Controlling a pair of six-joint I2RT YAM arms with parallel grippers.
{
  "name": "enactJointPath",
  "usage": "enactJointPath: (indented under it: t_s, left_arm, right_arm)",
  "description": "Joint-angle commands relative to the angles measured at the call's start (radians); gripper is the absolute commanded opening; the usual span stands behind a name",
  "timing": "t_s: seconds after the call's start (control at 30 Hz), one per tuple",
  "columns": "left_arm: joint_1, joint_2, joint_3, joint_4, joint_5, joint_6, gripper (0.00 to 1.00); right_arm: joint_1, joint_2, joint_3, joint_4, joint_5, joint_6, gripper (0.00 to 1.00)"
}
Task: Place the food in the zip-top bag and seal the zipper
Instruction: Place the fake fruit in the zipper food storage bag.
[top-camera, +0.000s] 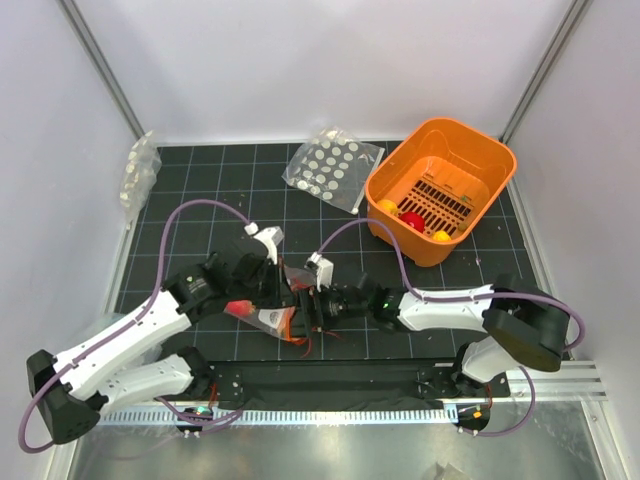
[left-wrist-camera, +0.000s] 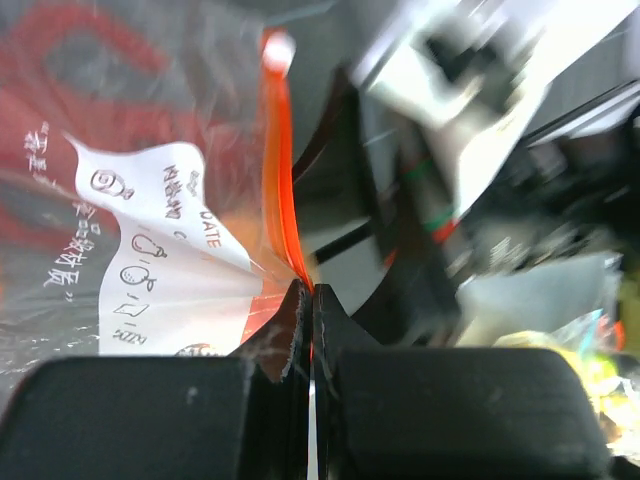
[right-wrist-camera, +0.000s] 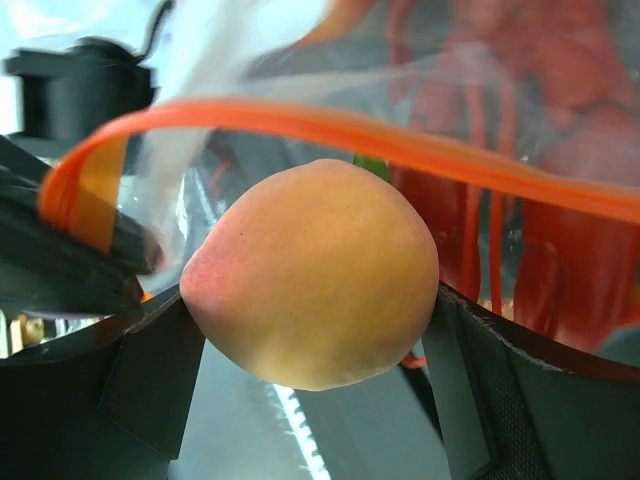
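Observation:
The clear zip-top bag hangs low between the two arms, near the front edge of the mat. My left gripper is shut on its orange-red zipper, pinching the strip at one end. Its white label faces the left wrist camera. In the right wrist view the zipper arcs open just above a round orange-yellow fruit ball. My right gripper holds that ball, a finger touching each side, at the bag's mouth. The red octopus piece shows through the plastic, inside the bag.
An orange slotted basket stands at the back right with three more fruit balls in it. A clear bag of white discs lies at the back centre. Another clear bag lies at the mat's left edge.

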Motion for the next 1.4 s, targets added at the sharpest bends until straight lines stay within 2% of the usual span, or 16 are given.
enactJointPath:
  t_s: [0.0, 0.13, 0.33, 0.4, 0.5, 0.63, 0.73, 0.83, 0.9, 0.97, 1.07, 1.1, 1.13, 1.27, 1.37]
  left_arm:
    - [0.006, 0.025, 0.1, 0.093, 0.017, -0.032, 0.0]
    - [0.006, 0.073, 0.183, 0.114, 0.06, -0.062, 0.0]
    - [0.004, 0.144, 0.29, 0.194, 0.146, -0.174, 0.0]
    - [0.004, 0.166, 0.292, 0.281, 0.179, -0.234, 0.0]
    - [-0.005, 0.206, 0.286, 0.424, 0.225, -0.361, 0.0]
    - [-0.052, 0.272, 0.316, 0.545, 0.231, -0.478, 0.0]
    - [-0.065, 0.302, 0.291, 0.685, 0.237, -0.593, 0.0]
    - [-0.059, 0.302, 0.205, 0.812, 0.214, -0.742, 0.0]
    - [-0.051, 0.3, 0.087, 0.961, 0.206, -0.841, 0.0]
    - [-0.048, 0.305, 0.025, 1.03, 0.209, -0.862, 0.0]
    - [-0.048, 0.3, 0.019, 0.983, 0.208, -0.823, 0.0]
    - [-0.046, 0.297, 0.019, 0.974, 0.206, -0.816, 0.0]
    - [-0.043, 0.294, 0.017, 0.969, 0.203, -0.817, 0.0]
    - [-0.024, 0.283, 0.001, 0.961, 0.199, -0.84, 0.0]
    - [-0.008, 0.273, -0.018, 0.964, 0.191, -0.872, 0.0]
  right_arm:
    - [0.017, -0.048, 0.057, 0.093, -0.047, 0.002, 0.59]
    - [0.015, -0.114, 0.092, -0.032, -0.02, -0.044, 0.58]
    - [-0.028, -0.347, 0.152, -0.282, 0.095, -0.134, 0.54]
    - [-0.042, -0.428, 0.2, -0.367, 0.129, -0.17, 0.53]
    - [-0.063, -0.502, 0.297, -0.591, 0.193, -0.249, 0.52]
    - [-0.075, -0.517, 0.425, -0.914, 0.247, -0.345, 0.49]
    - [-0.075, -0.536, 0.45, -1.005, 0.282, -0.38, 0.49]
    - [-0.078, -0.572, 0.392, -0.967, 0.307, -0.374, 0.49]
    - [-0.086, -0.565, 0.353, -0.95, 0.313, -0.372, 0.49]
    - [-0.092, -0.536, 0.32, -0.923, 0.3, -0.372, 0.49]
    - [-0.1, -0.496, 0.281, -0.848, 0.283, -0.362, 0.52]
    - [-0.103, -0.487, 0.277, -0.834, 0.284, -0.363, 0.56]
    - [-0.109, -0.478, 0.274, -0.814, 0.287, -0.362, 0.67]
    - [-0.152, -0.416, 0.275, -0.775, 0.258, -0.369, 0.78]
    - [-0.167, -0.396, 0.296, -0.761, 0.24, -0.378, 0.93]
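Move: At the bag's mouth, the right hand already has the peach between its wide-set fingers, with the middle of the mouth about 3 cm to its left and 1 cm back. The apple in the bag is about 17 cm to its left and 6 cm lower, and the orange bin's middle some 33 cm ahead and 37 cm to the right. From the left hand, already pinching the orange rim, the mouth's middle is about 4 cm back and 4 cm below. Swinging together to the robot's right, both hands carry the bag up and over: some 15 cm up, then back down by roughly 5 cm on the left and 9 cm on the right, ending 11 to 14 cm rightward and about 5 cm forward. The left hand keeps its pinch on the rim and tilts about 45 degrees until its fingers point nearly level to the right; the right hand's fingers stay wide and tip more steeply down. ##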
